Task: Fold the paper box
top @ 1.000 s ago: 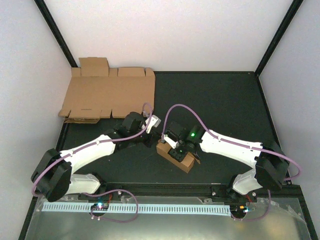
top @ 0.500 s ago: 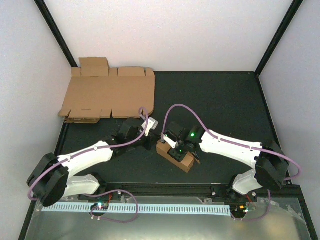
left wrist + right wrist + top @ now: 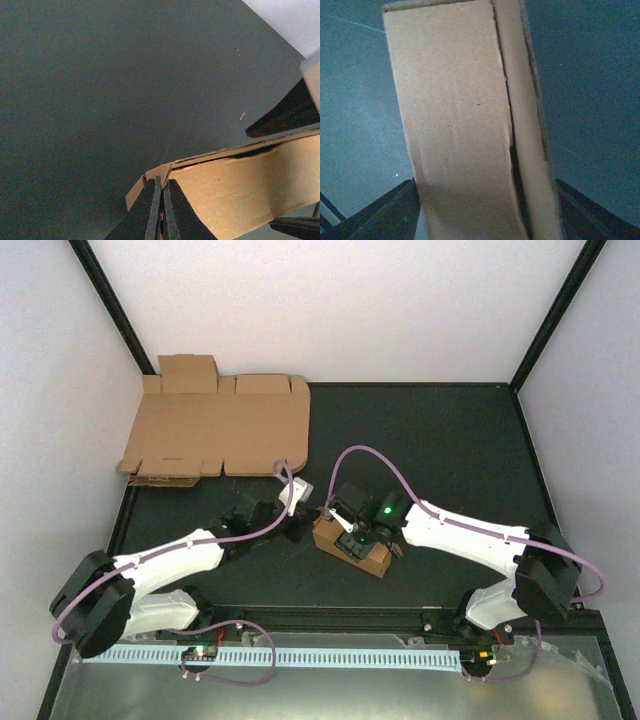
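The paper box (image 3: 366, 559) lies as a small folded brown block in the middle of the table. My right gripper (image 3: 352, 538) reaches down over it. In the right wrist view the box (image 3: 460, 125) fills the space between the black fingers (image 3: 390, 212), which stand wide at its two long sides; the gripper (image 3: 485, 186) is open around it. My left gripper (image 3: 301, 523) is at the box's left end. In the left wrist view it (image 3: 161, 181) is shut, its tips against a small corner flap (image 3: 159, 174) of the box (image 3: 240, 185).
Larger flat brown cardboard sheets (image 3: 215, 430) lie at the back left, against the left wall. Black frame posts rise at both back corners. A metal rail (image 3: 300, 655) runs along the near edge by the arm bases.
The right gripper's jaws have widened around the box. The left arm has dropped lower and stretched flatter, its gripper staying at the box's left end.
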`<state>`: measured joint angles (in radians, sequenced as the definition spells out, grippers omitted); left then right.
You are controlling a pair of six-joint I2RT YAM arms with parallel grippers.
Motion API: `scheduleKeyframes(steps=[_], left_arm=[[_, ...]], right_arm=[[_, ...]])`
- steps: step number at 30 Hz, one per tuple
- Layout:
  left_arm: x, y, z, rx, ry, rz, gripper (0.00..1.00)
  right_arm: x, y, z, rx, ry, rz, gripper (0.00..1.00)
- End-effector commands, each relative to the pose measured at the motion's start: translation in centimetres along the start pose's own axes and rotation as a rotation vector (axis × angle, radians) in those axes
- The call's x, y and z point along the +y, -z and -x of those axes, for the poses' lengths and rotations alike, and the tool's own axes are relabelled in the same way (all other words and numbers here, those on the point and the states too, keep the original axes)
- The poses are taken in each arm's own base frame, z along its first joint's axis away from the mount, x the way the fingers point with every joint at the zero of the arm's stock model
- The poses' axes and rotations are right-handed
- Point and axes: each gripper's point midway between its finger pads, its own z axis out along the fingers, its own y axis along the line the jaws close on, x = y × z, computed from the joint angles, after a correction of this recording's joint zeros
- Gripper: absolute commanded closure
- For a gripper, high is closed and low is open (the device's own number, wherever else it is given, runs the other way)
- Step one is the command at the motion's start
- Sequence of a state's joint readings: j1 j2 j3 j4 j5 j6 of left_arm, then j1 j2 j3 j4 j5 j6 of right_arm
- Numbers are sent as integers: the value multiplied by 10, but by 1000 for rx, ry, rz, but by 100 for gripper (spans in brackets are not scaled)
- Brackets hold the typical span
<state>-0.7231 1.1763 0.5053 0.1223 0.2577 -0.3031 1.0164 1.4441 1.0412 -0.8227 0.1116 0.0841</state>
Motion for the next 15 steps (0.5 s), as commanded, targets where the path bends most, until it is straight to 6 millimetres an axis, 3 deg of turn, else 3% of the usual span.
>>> scheduleKeyframes(steps=[1,4,7,11,15], left_arm=[[14,1,-49,142,45,73,98],[11,4,-47,118,47,88,98],[9,9,-41,83,49,107,98],[9,15,-34,42,41,136,99],[6,16,-35,33,48,143,98]], right_arm=[[-14,10,7,-55,-30,-80,24],[-14,18,9,-92,-51,-72,14],[-10,27,9,-119,-67,-41,13],[-13,27,-5,-72,-71,-55,11],[-11,24,-16,-44,-75,-42,1]])
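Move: The box the left hand still pinches by its upper left corner has its middle roughly 7 cm to that hand's right, 4 cm back and 3 cm lower. The right hand straddles this box from above, its middle about 3 cm below and 1 cm to the left, level fore and aft; a small flap sticks out some 8 cm to its right, level with it and 4 cm lower. The flat cardboard stack lies about 20 cm ahead of the left hand, 22 cm to its left and 10 cm lower. Upwards and slightly to its right, the right hand rises about 2.5 cm off the box while its already parted fingers spread to nearly full width, loosening from the long walls until the forward-side finger stands well clear. Meanwhile the left hand, fingers still shut on the corner, draws the box back towards the robot by some 2 cm and a little left. ##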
